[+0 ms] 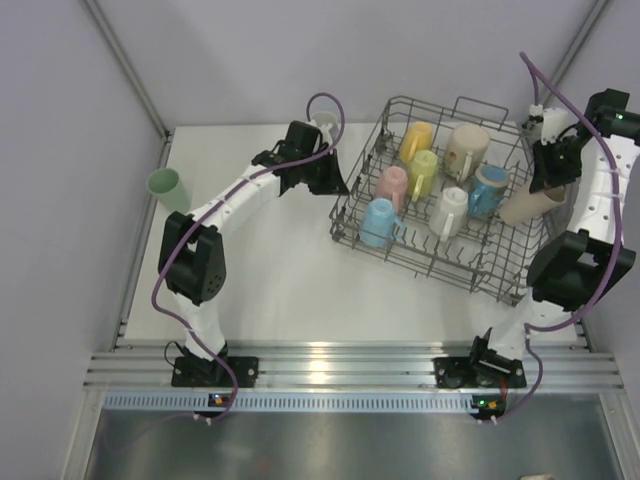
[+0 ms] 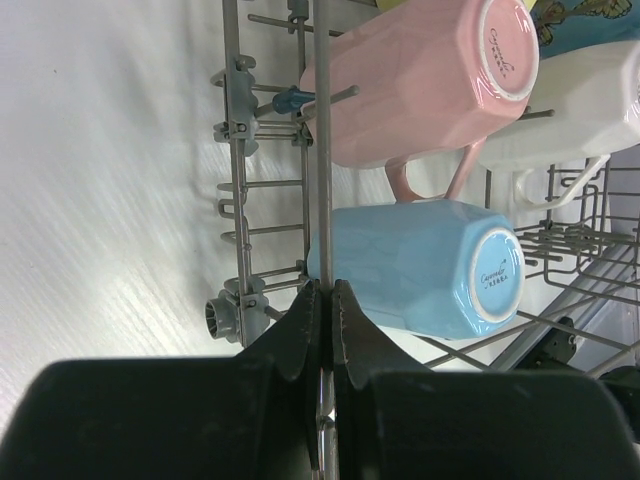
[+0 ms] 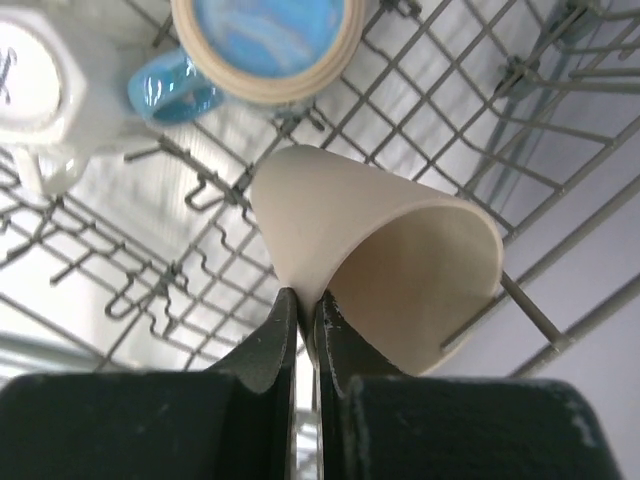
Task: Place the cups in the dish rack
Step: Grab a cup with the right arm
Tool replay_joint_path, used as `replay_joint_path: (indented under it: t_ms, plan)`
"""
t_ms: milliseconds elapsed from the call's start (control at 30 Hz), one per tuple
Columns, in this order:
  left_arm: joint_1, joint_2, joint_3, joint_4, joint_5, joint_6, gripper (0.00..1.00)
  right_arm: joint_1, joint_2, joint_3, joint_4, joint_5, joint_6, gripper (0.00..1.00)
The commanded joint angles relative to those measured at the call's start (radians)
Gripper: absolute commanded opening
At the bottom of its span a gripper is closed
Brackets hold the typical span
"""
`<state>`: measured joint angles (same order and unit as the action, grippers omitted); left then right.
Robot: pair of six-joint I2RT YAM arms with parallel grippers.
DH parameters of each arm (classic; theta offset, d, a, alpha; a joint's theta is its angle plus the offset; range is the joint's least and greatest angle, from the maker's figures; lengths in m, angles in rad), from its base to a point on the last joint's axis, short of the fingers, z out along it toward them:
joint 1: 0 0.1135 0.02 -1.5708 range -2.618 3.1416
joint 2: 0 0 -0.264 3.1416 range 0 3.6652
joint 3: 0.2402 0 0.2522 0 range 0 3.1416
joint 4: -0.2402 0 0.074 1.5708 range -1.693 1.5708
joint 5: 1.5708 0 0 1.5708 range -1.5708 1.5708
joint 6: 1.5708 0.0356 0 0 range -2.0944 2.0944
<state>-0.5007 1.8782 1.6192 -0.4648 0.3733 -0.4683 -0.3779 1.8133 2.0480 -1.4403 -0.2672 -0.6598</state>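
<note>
The grey wire dish rack (image 1: 436, 267) stands right of centre and holds several cups, among them yellow (image 1: 416, 140), lime (image 1: 424, 172), pink (image 1: 393, 185), light blue (image 1: 379, 221) and white (image 1: 449, 211) ones. My left gripper (image 1: 337, 186) is shut on the rack's left rim wire (image 2: 323, 200), just beside the light blue cup (image 2: 420, 265) and the pink cup (image 2: 420, 85). My right gripper (image 1: 547, 183) is shut on the rim of a beige tumbler (image 3: 370, 240), held tilted over the rack's right side (image 1: 528, 205). A mint green tumbler (image 1: 170, 188) stands alone at the far left.
A beige mug (image 1: 466, 150) and a blue patterned mug (image 1: 487, 190) also sit in the rack. Something white (image 1: 325, 122) shows behind the left wrist. Grey walls close in the table at the left, back and right. Bare tabletop (image 1: 270, 270) lies in front of the rack.
</note>
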Motion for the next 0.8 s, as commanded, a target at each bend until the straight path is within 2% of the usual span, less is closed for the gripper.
replay_joint_path:
  t_ms: [0,200,300,400,500,600,633,700,733,767]
  plan:
    - [0.008,-0.041,0.119,0.129,0.033,0.019,0.0,0.004,-0.163,-0.114,0.446,-0.108,0.049,0.0]
    - [0.005,-0.041,0.114,0.129,0.038,0.028,0.0,-0.006,-0.347,-0.45,0.852,-0.136,0.259,0.0]
    - [0.007,-0.037,0.119,0.127,0.033,0.053,0.0,-0.016,-0.436,-0.538,1.004,-0.109,0.336,0.0]
    - [0.008,-0.039,0.125,0.127,0.027,0.06,0.0,-0.023,-0.457,-0.543,1.014,-0.086,0.35,0.0]
    - [0.008,-0.044,0.122,0.126,0.027,0.054,0.0,-0.03,-0.496,-0.609,1.112,-0.108,0.393,0.0]
    - [0.008,-0.07,0.108,0.126,0.016,0.057,0.26,-0.029,-0.526,-0.652,1.282,-0.168,0.508,0.0]
    - [0.007,-0.08,0.1,0.127,0.009,0.06,0.42,-0.029,-0.529,-0.654,1.357,-0.19,0.553,0.0]
    - [0.008,-0.116,0.094,0.127,-0.022,0.062,0.53,-0.007,-0.528,-0.649,1.419,-0.22,0.584,0.0]
    - [0.008,-0.126,0.091,0.127,-0.033,0.063,0.63,0.019,-0.529,-0.654,1.461,-0.242,0.609,0.0]
    - [0.007,-0.135,0.091,0.127,-0.036,0.062,0.67,0.031,-0.532,-0.663,1.547,-0.292,0.621,0.0]
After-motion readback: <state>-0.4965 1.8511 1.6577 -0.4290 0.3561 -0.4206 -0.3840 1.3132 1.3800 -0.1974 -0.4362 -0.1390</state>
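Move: The right hand still pinches the beige cup by its wall over the rack's right end, the cup's middle about 4 cm below and 1 cm ahead. The blue cup stands some 5 cm ahead and 8 cm left of it, 10 cm down; the white cup about 18 cm left, level, 11 cm down. The left hand is shut on the rack's left rim wire; from it the beige cup lies roughly 43 cm right, 4 cm back and 2 cm up, and the light blue cup 8 cm right, 4 cm back and 8 cm down. The right hand keeps its pinch on the beige cup, easing forward at first, then lifting it about 13 cm up and some 7 cm forward in all, away from the blue cup, while the wrist swings the fingers up by nearly 60 degrees from pointing down to pointing forward. The left hand stays clamped on the rim wire until late, then opens its fingers well apart, lets go of the wire and starts up about 3 cm. ##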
